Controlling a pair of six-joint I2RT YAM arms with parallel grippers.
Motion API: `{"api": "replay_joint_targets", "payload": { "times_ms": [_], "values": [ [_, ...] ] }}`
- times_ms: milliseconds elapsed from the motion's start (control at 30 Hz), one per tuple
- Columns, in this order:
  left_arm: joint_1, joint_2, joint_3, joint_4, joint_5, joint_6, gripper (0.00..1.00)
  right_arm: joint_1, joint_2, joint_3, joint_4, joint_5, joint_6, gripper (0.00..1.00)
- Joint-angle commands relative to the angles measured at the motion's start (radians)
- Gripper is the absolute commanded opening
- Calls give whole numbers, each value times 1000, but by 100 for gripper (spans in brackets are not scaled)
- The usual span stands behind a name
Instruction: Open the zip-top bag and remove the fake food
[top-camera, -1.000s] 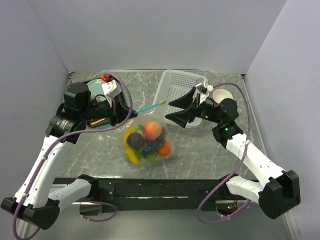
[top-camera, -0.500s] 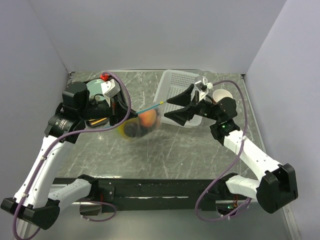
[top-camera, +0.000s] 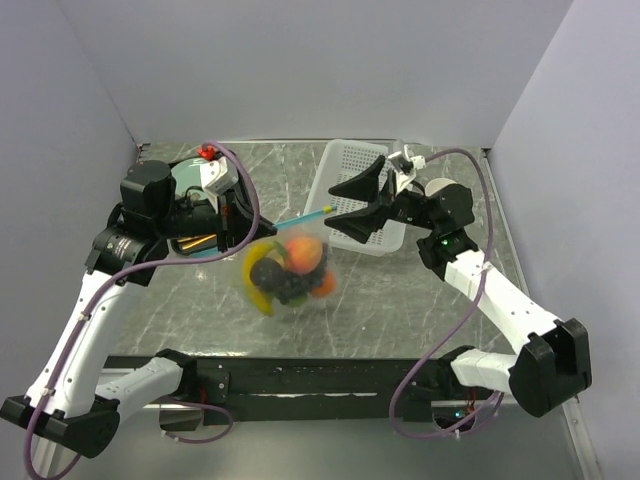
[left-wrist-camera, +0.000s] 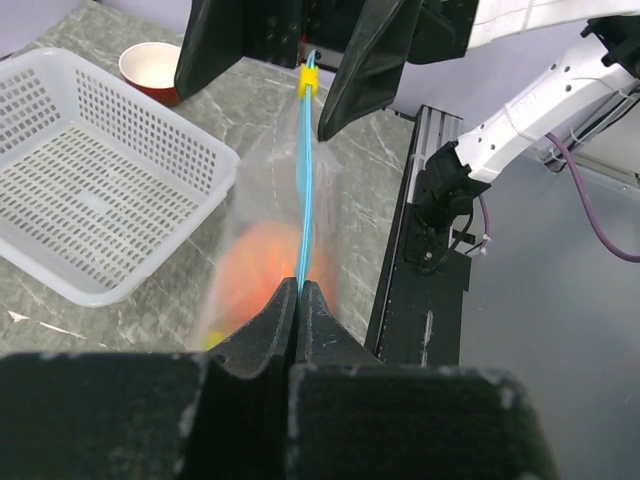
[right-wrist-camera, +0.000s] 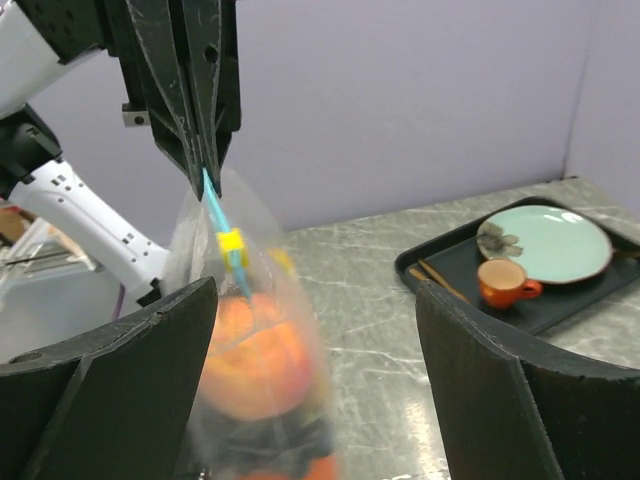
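Observation:
The zip-top bag hangs in the air over the table, blurred as it swings, with fake food inside: a peach, black grapes and a yellow banana. My left gripper is shut on the bag's teal zipper strip, as the left wrist view shows. The strip's yellow slider sits at its far end. My right gripper is open, its fingers on either side of the slider end without touching it. In the right wrist view the bag and slider hang by the left finger.
A white perforated basket lies at the back, under the right gripper. A black tray at the back left holds a pale green plate, a small orange cup and chopsticks. A red cup stands beyond the basket.
The bag swung up toward the left gripper half a second ago and now hangs lower again. The right gripper has moved back and left toward the slider, staying open.

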Motion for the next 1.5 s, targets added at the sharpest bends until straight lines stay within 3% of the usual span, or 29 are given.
{"api": "replay_joint_targets", "payload": {
  "times_ms": [0, 267, 633, 700, 867, 1000, 1200, 1333, 1367, 1400, 1467],
  "values": [
    [0, -3, 66, 52, 52, 8, 1, 30, 30, 45, 112, -49, 59, 87],
    [0, 20, 86, 24, 36, 60, 1, 92, 69, 71, 141, -14, 56, 76],
    [0, -6, 72, 32, 40, 52, 1, 90, 4, 43, 17, 54, -49, 75],
    [0, -11, 63, 41, 31, 45, 1, 89, -2, 34, 26, 55, -39, 70],
    [0, -25, 37, 59, 20, 25, 1, 106, -16, 5, 55, 61, -6, 43],
    [0, -39, -20, 116, -10, -26, 1, 152, -34, -19, -22, 113, -58, 20],
    [0, -63, -115, 170, -95, -77, 1, 179, -48, -78, -44, 193, -75, 6],
    [0, -80, -178, 191, -240, -113, 4, 196, -51, -99, -102, 227, -104, 0],
    [0, -86, -204, 196, -260, -118, 9, 201, -48, -110, -127, 242, -111, 0],
    [0, -98, -219, 203, -285, -132, 24, 214, -48, -116, -138, 248, -118, 0],
    [0, -117, -256, 222, -331, -135, 29, 231, -39, -128, -177, 268, -134, 0]
  ]
}}
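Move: Just off the right fingertips, about 3 cm to their left, 2 cm back and nearly level, is the yellow zip slider with the bag's blue zip end. The fake food hangs inside the bag, some 8 cm left, 5 cm back and 14 cm below the right hand. The white basket lies about 24 cm ahead, 4 cm right and 36 cm below it. From the left hand, which already pinches the zip, the slider is about 10 cm right, 3 cm ahead and level. Easing about 3 cm leftward and 2 cm back onto the zip end, the right hand shuts its wide-open fingers and pinches the blue strip right beside the yellow slider. Then both hands sink some 5 cm together with the bag, the left also drifting 2.5 cm forward and turning about 10 degrees counter-clockwise, its fingers just starting to loosen around the strip. ##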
